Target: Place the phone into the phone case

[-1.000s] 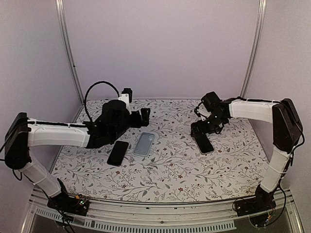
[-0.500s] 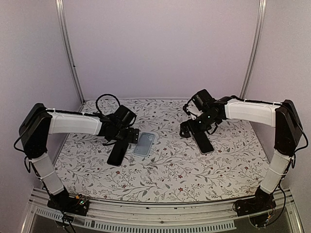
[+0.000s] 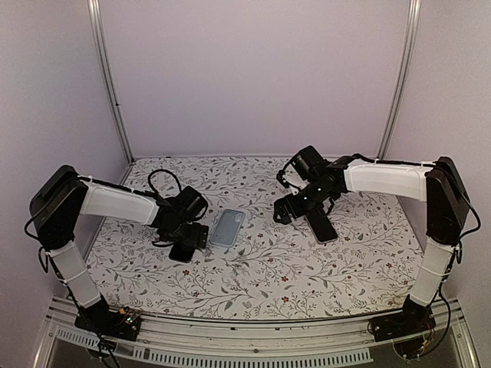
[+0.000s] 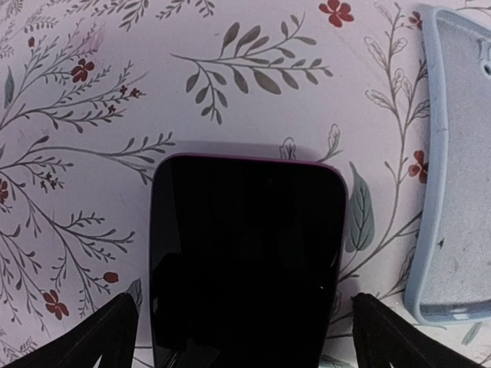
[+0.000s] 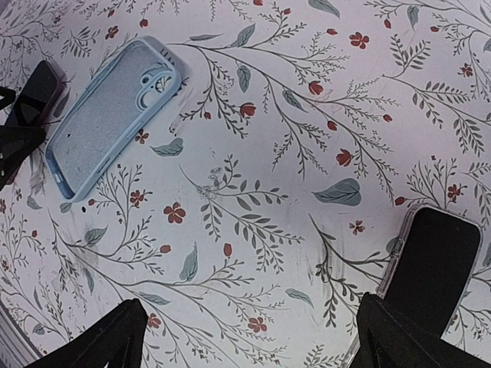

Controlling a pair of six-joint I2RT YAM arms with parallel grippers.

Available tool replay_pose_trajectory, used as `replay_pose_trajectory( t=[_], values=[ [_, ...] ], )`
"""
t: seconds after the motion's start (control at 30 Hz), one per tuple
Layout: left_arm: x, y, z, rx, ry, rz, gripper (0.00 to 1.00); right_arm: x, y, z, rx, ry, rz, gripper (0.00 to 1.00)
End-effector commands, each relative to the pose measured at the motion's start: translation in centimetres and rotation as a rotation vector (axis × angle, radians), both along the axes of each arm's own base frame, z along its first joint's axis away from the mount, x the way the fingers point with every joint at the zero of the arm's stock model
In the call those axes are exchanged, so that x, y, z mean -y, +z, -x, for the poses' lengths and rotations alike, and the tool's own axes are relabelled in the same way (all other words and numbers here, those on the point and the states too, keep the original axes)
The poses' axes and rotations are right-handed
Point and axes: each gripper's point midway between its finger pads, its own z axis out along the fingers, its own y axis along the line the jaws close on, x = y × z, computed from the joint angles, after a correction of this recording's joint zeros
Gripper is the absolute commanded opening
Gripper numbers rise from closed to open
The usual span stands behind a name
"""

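Note:
The phone point(image 3: 182, 248) point(image 4: 245, 261) is black with a magenta rim and lies flat, screen up, on the flowered tabletop. Just to its right lies the phone case point(image 3: 228, 228) point(image 4: 460, 169) point(image 5: 115, 115), light blue and open side up. My left gripper point(image 3: 189, 231) point(image 4: 242, 303) is low over the phone, open, one finger on each side of its long edges, apart from it. My right gripper point(image 3: 290, 210) point(image 5: 252, 303) hovers open over bare tabletop, right of the case, holding nothing.
A second black phone point(image 3: 323, 228) point(image 5: 437, 268) in a clear case lies just right of the right gripper. The flowered mat point(image 3: 261, 276) covers the table; metal posts point(image 3: 107, 84) and plain walls enclose the back and sides.
The left arm has swung down and toward the near side until its gripper stands over the phone. The right gripper has moved left, off the clear-cased phone. Both stayed open.

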Motion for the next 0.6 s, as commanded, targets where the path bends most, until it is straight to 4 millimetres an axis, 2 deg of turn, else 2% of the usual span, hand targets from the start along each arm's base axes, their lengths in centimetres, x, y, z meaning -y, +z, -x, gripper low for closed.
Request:
replay_pose_trajectory(
  t=[0.0,0.13,0.2,0.4,0.57],
  values=[
    [-0.1,-1.9,1.0,-0.069,-0.007,0.049,0.99,-0.5,0.4,-0.2,0.002,0.003,-0.017,0.99],
    [0.4,-2.9,1.7,-0.106,-0.036,0.08,0.98,-0.5,0.7,-0.2,0.009,0.002,-0.021,0.99],
    [0.4,-3.5,2.2,-0.133,-0.054,0.088,0.93,-0.4,0.9,-0.3,0.013,0.001,-0.022,0.99],
    [0.8,-3.7,3.0,-0.155,-0.075,0.124,0.61,-0.3,1.5,-0.4,0.034,0.002,-0.02,0.99],
    [0.1,-2.9,2.4,-0.129,-0.062,0.079,0.27,-0.2,1.8,-0.5,0.041,0.001,-0.022,0.99]
  ],
)
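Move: The phone on the robot's left lies flat between the left hand's open fingers, its middle about 1 cm back from the hand point, centred sideways and 1 cm below. The pale blue phone case lies some 13 cm to the left hand's right and 4 cm farther out, about 1 cm below. From the right hand, that phone is roughly 31 cm to the left, 4 cm back and 9 cm lower. The left hand, already low astride the phone, shifts about 1.5 cm to the right towards the blue case, sinking a touch at first and rolling some 5 degrees so that its left side drops. From halfway on, the fingers close from fully open until their pads meet the phone's two long edges and pinch it across its width, while the hand all but stops. ##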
